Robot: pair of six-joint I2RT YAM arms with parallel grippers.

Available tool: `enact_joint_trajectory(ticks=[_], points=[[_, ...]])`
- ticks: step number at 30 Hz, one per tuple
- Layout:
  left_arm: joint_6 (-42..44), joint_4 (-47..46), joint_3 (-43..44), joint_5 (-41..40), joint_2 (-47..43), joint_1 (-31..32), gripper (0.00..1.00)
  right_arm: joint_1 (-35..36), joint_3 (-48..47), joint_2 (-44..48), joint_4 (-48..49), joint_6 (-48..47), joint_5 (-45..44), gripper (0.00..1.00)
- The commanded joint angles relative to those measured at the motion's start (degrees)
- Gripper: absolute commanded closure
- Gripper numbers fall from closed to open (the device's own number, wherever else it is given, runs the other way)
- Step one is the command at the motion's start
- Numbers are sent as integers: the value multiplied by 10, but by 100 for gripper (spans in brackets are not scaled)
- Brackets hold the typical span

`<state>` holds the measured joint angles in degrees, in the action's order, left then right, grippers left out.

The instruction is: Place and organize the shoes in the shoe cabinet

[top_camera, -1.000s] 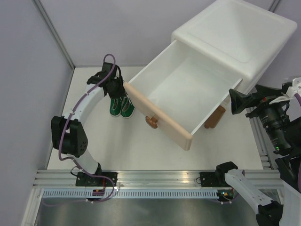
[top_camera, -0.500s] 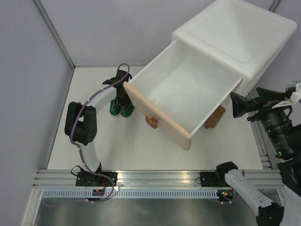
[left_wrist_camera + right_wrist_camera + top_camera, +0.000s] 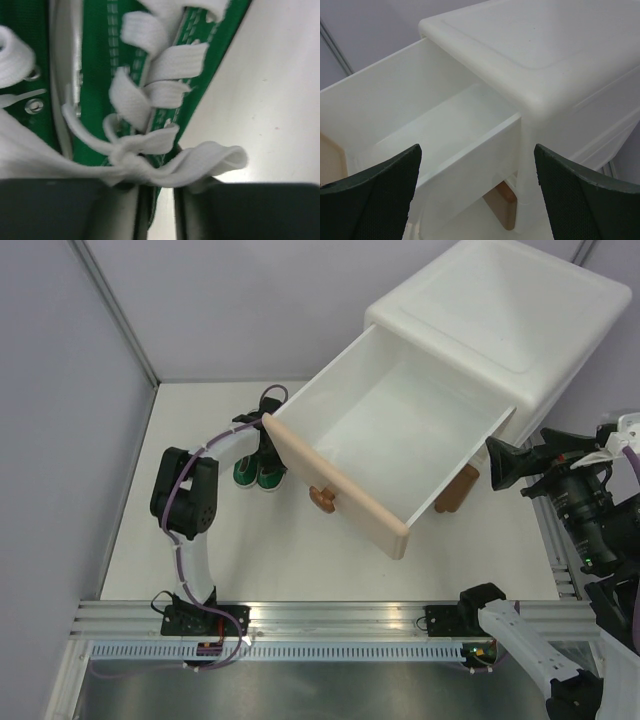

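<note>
A pair of green shoes (image 3: 258, 473) with white laces stands on the table, just left of the pulled-out drawer's beige front (image 3: 330, 480). My left gripper (image 3: 267, 437) is down on the pair from behind. In the left wrist view the jaws (image 3: 155, 187) stand narrow around the side wall of one green shoe (image 3: 95, 75), a sliver of table showing beside the canvas and a lace loop (image 3: 215, 157) lying across the fingers. The white shoe cabinet (image 3: 500, 320) has its upper drawer (image 3: 400, 430) out and bare inside. My right gripper (image 3: 503, 462) hangs open off the drawer's right corner (image 3: 476, 147), holding nothing.
The drawer front and its knob (image 3: 322, 498) overhang the table close to my left gripper. A brown foot (image 3: 458, 488) shows under the drawer's right end. Grey wall panels (image 3: 60, 420) close the left and back. An aluminium rail (image 3: 330, 618) runs along the near edge.
My left arm has reached further right and down onto the green pair, and its jaws have narrowed around one shoe's side. The right arm has barely shifted.
</note>
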<state>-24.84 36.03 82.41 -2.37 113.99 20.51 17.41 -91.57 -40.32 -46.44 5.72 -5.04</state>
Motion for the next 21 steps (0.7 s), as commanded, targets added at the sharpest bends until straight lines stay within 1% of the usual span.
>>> enact_joint_trajectory(ticks=[1,3,4,9,13,21], points=[[1,-24,-6,-13,23,2,78,4,7,5,0,-8,-12,4],[3,-24,-5,-14,18,3,88,3,6,6,-1,-7,-12,3],[5,-23,-5,-13,10,2,97,3,5,7,-1,-6,-11,4],[5,-24,-20,-11,-56,2,98,4,6,9,-1,-4,-10,4],[5,-23,-30,-8,-139,2,98,4,5,11,0,-5,-11,4],[9,-4,-19,-18,-238,1,98,5,3,17,-5,-4,-11,4]])
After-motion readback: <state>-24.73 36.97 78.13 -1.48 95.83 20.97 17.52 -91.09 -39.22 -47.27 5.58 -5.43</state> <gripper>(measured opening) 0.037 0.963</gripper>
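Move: My left hand is already down at the right green shoe, fingers partly open about its upper near the lace bow; the shoe's middle is level with the hand fore and aft, about 1 cm right and 2 cm below. The left green shoe's middle is level too, about 5 cm left and 2 cm below. The open upper drawer's middle is roughly 24 cm right and 20 cm higher. From my right hand, the right shoe is some 22 cm ahead, 40 cm left and 48 cm lower. I shut my left fingers on the right green shoe's upper, just behind the lace bow, nearly closing them on the thin cloth. Keeping that pinch, I lift almost straight up beside the open drawer's front, slowly at first, then fast, about 10 cm in all, easing back slightly while the wrist tips the fingertips some 10 degrees forward. ##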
